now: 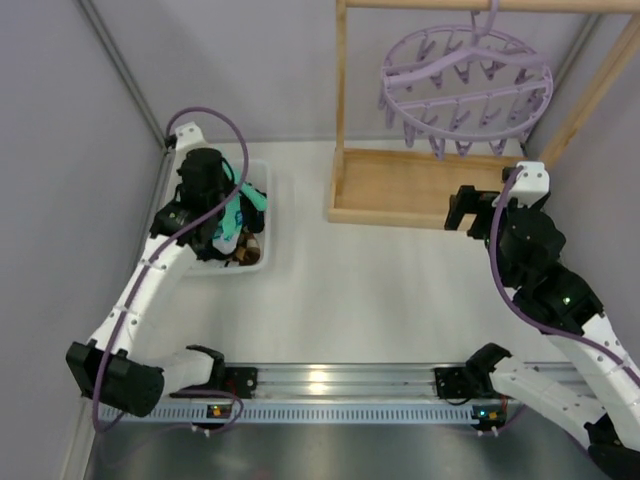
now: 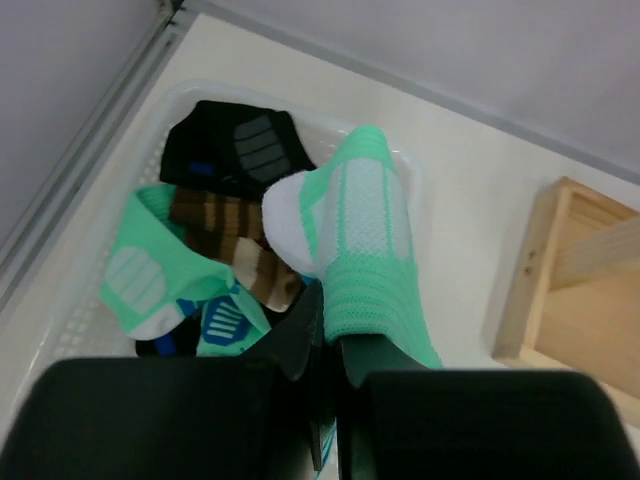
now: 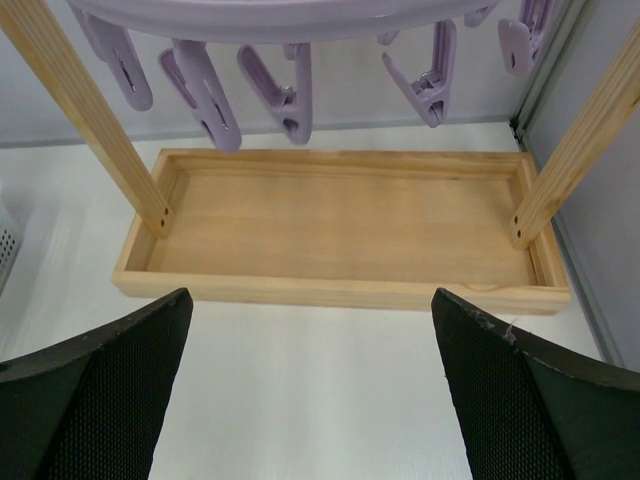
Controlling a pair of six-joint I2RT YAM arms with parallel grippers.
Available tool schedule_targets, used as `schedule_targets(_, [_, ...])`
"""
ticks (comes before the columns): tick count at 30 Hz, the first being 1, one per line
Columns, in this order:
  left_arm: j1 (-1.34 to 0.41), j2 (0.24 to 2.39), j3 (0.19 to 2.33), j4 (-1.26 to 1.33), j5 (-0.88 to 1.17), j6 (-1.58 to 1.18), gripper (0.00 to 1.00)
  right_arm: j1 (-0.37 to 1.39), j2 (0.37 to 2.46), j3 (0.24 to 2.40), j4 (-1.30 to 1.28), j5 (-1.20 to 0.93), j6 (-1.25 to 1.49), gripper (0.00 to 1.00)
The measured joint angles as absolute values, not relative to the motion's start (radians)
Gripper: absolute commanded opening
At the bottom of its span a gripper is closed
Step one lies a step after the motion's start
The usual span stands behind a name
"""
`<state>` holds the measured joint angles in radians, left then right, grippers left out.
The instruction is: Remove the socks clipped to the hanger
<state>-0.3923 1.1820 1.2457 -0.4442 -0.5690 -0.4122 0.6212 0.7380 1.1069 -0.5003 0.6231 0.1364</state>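
The pale-purple hanger (image 1: 466,84) hangs from the wooden rack at the back right; no sock shows on its clips (image 3: 289,90). My left gripper (image 2: 335,330) is shut on a mint-green sock with a white toe (image 2: 364,235) and holds it over the white basket (image 1: 256,262) at the left. In the basket lie a black sock (image 2: 232,148), a brown striped sock (image 2: 232,222) and a mint-green sock with blue patches (image 2: 150,280). My right gripper (image 3: 312,330) is open and empty, just in front of the rack's wooden base tray (image 3: 340,225).
The wooden rack's uprights (image 3: 85,110) and base tray (image 1: 395,190) stand at the back right. Grey walls close in the table on the left, back and right. A metal rail (image 1: 330,385) runs along the near edge.
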Motion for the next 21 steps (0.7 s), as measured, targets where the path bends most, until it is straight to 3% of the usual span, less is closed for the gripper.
schedule_targets(7, [-0.128,1.296,1.252,-0.471,-0.429,-0.45,0.0,0.622,0.693,1.049,-0.499,0.62,0.143,0.99])
schedule_targets(21, [-0.034,1.681,1.216,-0.464,-0.356,-0.579,0.0,0.622,0.624,1.013,-0.488,0.57,0.141,0.99])
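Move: The white bin with its sock pile lies below the left hand: middle about 10 cm to the left, 3 cm ahead and 26 cm down. In it, from that hand, a black sock lies some 9 cm ahead and 10 cm left, and an earlier mint sock about 13 cm left and level fore-and-aft. From the right hand the bin is roughly 55 cm left, 13 cm ahead and 31 cm lower. Mint sock still pinched, the left hand swings left, then sinks about 20 cm towards the pile, tipping down. ##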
